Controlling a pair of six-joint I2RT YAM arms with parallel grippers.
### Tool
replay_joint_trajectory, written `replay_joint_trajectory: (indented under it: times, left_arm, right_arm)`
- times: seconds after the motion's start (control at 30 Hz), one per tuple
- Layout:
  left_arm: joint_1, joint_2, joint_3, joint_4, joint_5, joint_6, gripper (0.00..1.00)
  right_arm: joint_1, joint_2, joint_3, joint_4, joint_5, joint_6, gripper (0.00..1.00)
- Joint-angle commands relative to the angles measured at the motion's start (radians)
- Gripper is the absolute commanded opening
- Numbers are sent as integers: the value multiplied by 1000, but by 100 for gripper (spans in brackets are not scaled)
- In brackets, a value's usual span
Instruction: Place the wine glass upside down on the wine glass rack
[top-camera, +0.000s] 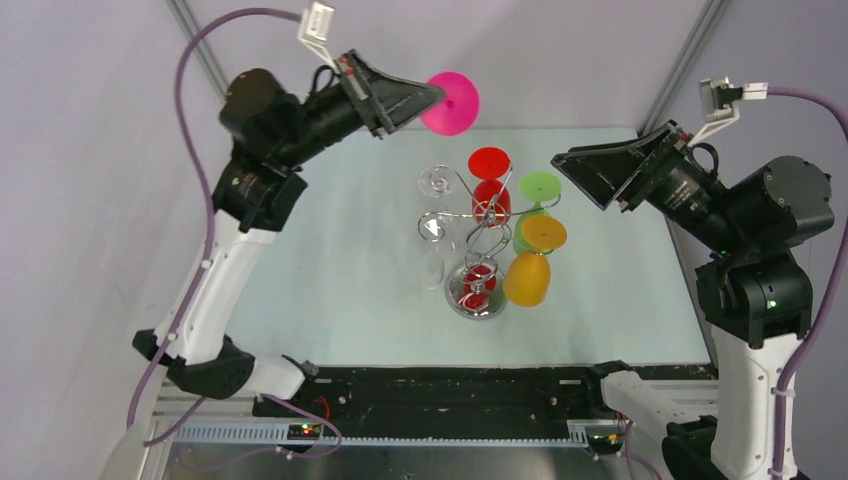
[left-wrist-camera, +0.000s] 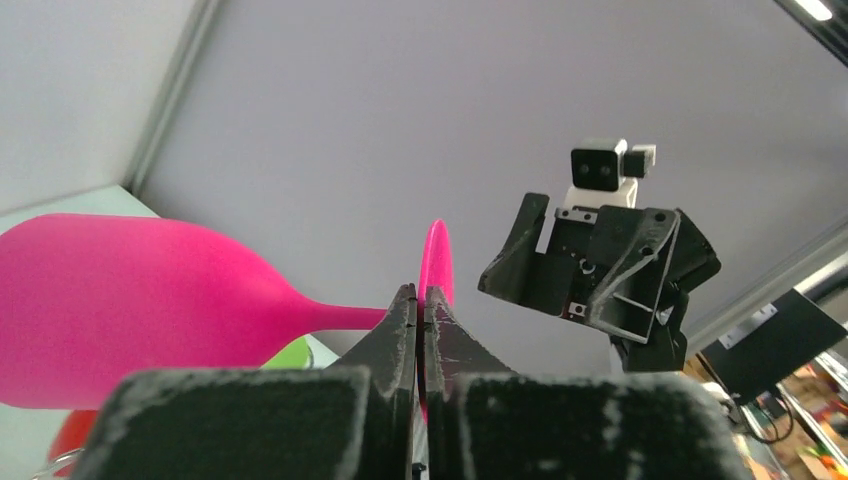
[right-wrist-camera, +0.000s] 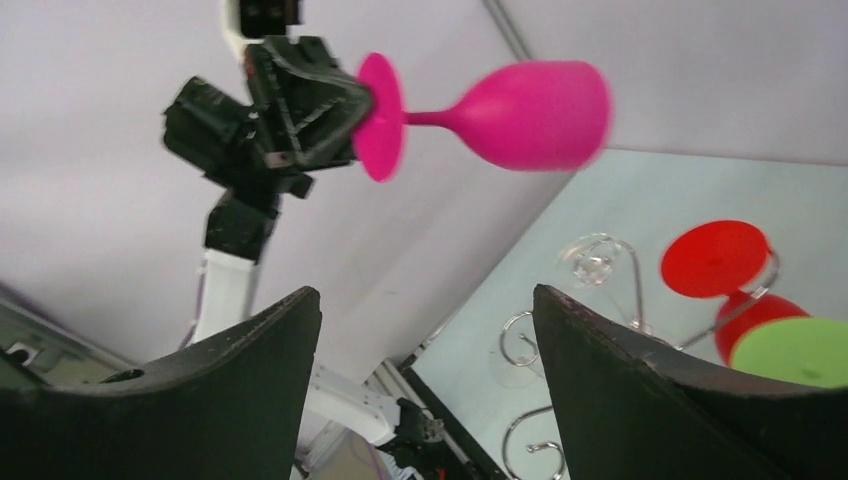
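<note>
A pink wine glass (top-camera: 452, 105) hangs in the air at the back, above and behind the wine glass rack (top-camera: 478, 225). It is upside down, and my left gripper (top-camera: 437, 95) is shut on the rim of its foot (left-wrist-camera: 437, 262). The bowl (left-wrist-camera: 130, 300) points away from the fingers. The right wrist view shows the same glass (right-wrist-camera: 530, 115) bowl down, high over the table. My right gripper (top-camera: 562, 165) stands open and empty to the right of the rack, facing the glass, its fingers (right-wrist-camera: 600, 360) wide apart.
On the chrome rack hang a red glass (top-camera: 490, 180), a green glass (top-camera: 538, 188), an orange glass (top-camera: 530, 270) and two clear glasses (top-camera: 435, 182). Its round base (top-camera: 477, 298) stands mid-table. The clear glasses hang on its left side.
</note>
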Motion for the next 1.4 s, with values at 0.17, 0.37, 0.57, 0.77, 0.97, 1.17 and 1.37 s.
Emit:
replay_joint_trajectory:
  times: [0.17, 0.37, 0.57, 0.77, 0.97, 1.17, 1.37]
  left_arm:
    - [-172, 103, 102, 23, -82, 52, 0]
    - [-222, 133, 159, 23, -75, 56, 0]
    - [-241, 124, 145, 23, -74, 65, 0]
    - [-262, 135, 133, 24, -73, 67, 0]
    - [-278, 155, 154, 23, -64, 69, 0]
    - [-292, 171, 162, 24, -54, 68, 0]
    - [-298, 178, 165, 24, -51, 69, 0]
  right_arm:
    - [160, 49, 25, 108, 95, -24, 76]
    - [173, 63, 37, 112, 151, -37, 71]
    - [176, 61, 31, 114, 182, -40, 67]
    - [175, 52, 12, 150, 167, -24, 56]
    - [176, 56, 10, 148, 162, -22, 52]
    - [176, 60, 6, 163, 144, -12, 49]
    - [175, 56, -11, 169, 143, -9, 35]
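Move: The left hand already holds the upside-down pink glass by its foot, whose centre is about 2 cm to the right and 1 cm back; the open right gripper waits some 17 cm to its right, 7 cm back and 4 cm lower. From the right gripper, the pink foot lies about 15 cm left, 6 cm ahead and 4 cm up. Well below, the hung red glass's foot is about 16 cm ahead, 6 cm left and 22 cm down, and the green one's 13 cm ahead, 3 cm right and 24 cm down. Keeping its pinch on the pink glass's foot, the left hand carries the glass about 10 cm to the right and some 4 cm back towards the right gripper, most of it in an early sweep, then a creep, turning about 10 degrees clockwise and ending slightly lower. The right hand comes to meet the glass, a couple of centimetres left, then as much forward, rises a little and narrows its fingers by about half, one above and one below the foot's near edge, without fully shutting. ##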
